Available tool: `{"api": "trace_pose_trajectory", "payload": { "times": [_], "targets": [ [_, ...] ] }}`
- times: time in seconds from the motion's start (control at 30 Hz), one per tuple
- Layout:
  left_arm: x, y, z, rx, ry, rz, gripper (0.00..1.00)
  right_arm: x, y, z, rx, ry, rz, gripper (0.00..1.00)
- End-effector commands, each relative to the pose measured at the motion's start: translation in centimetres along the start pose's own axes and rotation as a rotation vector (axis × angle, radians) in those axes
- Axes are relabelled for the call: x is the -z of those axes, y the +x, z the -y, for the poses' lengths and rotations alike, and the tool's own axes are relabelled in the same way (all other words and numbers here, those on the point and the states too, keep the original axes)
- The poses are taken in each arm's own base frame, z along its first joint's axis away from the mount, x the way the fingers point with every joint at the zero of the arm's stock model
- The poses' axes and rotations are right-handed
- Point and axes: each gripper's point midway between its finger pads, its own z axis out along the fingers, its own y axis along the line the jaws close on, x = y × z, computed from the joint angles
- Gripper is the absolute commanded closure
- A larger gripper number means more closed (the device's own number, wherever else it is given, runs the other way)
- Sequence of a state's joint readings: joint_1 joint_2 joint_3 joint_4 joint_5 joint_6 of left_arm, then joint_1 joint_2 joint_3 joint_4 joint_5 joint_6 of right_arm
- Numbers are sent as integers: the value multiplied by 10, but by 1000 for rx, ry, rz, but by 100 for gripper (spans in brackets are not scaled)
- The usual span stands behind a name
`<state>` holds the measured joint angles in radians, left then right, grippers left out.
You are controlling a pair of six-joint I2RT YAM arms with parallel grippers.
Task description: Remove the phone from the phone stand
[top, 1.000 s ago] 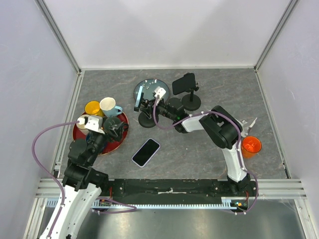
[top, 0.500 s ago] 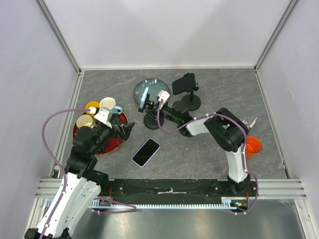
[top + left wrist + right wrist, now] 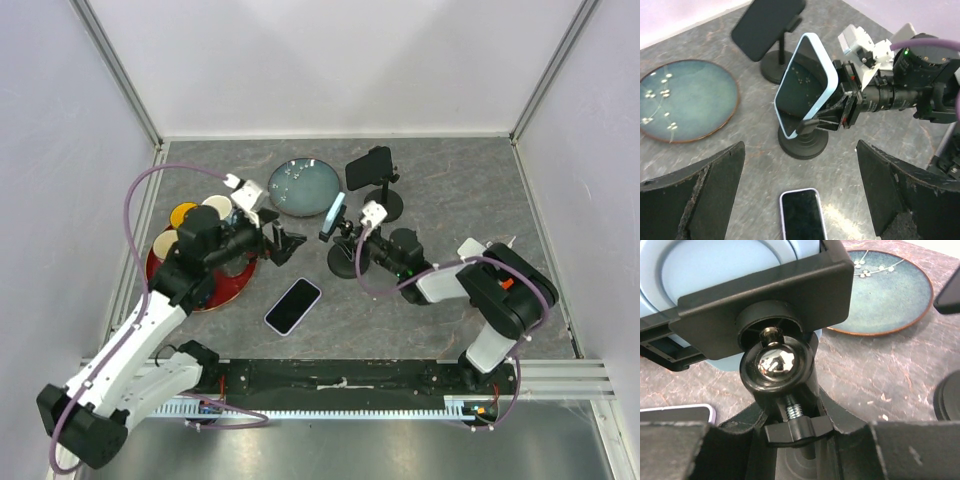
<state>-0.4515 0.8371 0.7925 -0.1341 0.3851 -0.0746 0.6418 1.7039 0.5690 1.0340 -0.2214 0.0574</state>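
The phone (image 3: 333,214), in a light blue case, sits tilted in the cradle of a black phone stand (image 3: 344,264) at mid-table. My right gripper (image 3: 357,255) is shut on the stand's post from the right. In the right wrist view my right gripper (image 3: 800,440) grips just below the ball joint (image 3: 776,362), with the blue case (image 3: 715,265) above the cradle. My left gripper (image 3: 288,245) hangs open left of the stand, holding nothing. Its wrist view faces the phone (image 3: 807,82) and the stand's base (image 3: 803,142), my left gripper (image 3: 800,167) apart from both.
A second phone (image 3: 292,305) in a lilac case lies flat near the stand. A second stand (image 3: 383,204) holding a dark phone (image 3: 369,167) is behind. A blue plate (image 3: 303,187) lies at the back, and a red tray (image 3: 222,291) with cups sits left.
My right gripper closed on the stand's post and dragged stand and phone right and nearer, off the plate's edge. My left arm swung from the tray toward the stand and opened wider.
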Motion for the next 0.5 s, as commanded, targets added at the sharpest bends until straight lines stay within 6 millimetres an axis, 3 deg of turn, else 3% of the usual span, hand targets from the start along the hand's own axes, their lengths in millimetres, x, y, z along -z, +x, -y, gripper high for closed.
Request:
{"api": "trace_pose_trajectory", "payload": {
  "times": [0.0,0.03,0.13,0.2,0.27,0.3,0.33,0.47],
  "targets": [
    [-17,-26,15,2,-6,20,0,25,-22,-6,-48,13,117,100],
    [-21,-34,22,-6,-9,31,0,29,-27,-7,-52,14,137,100],
    [-37,-36,34,-39,-1,11,0,41,-15,-12,-84,17,119,100],
    [-49,-30,38,-69,-8,-22,0,48,-7,-15,-95,19,109,100],
    [-58,-36,48,-99,-23,-29,0,54,-3,-13,-99,43,105,100],
    [-66,-26,49,-118,-31,-76,0,55,-1,-12,-89,52,98,100],
    [-68,-39,56,-137,-55,-59,0,56,0,-11,-85,60,94,100],
    [-80,-39,55,-175,-168,-111,0,57,3,-10,-79,76,91,100]
  ]
}}
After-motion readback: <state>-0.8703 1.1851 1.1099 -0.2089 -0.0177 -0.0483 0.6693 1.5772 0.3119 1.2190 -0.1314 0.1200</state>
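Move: About 10 cm ahead of the wide-open left hand, 10 cm to its right and some 11 cm lower is the light-blue-cased phone in the phone stand. The table phone lies roughly 5 cm back and level sideways; the plate's middle is some 28 cm ahead and 2 cm right, the other phone stand about 24 cm ahead and 22 cm right. From the right hand, gripping the stand's neck, the cased phone is about 3 cm ahead, 5 cm left and 6 cm above. Sweeping about 10 cm to the right and barely rising, the left hand closes in on the light-blue-cased phone with fingers still wide open, rolling nearly 10 degrees so its left side lifts. The right hand keeps its grip on the stand's neck and draws stand and phone level, back and to the right by some 5 cm, slowing almost to a stop. ##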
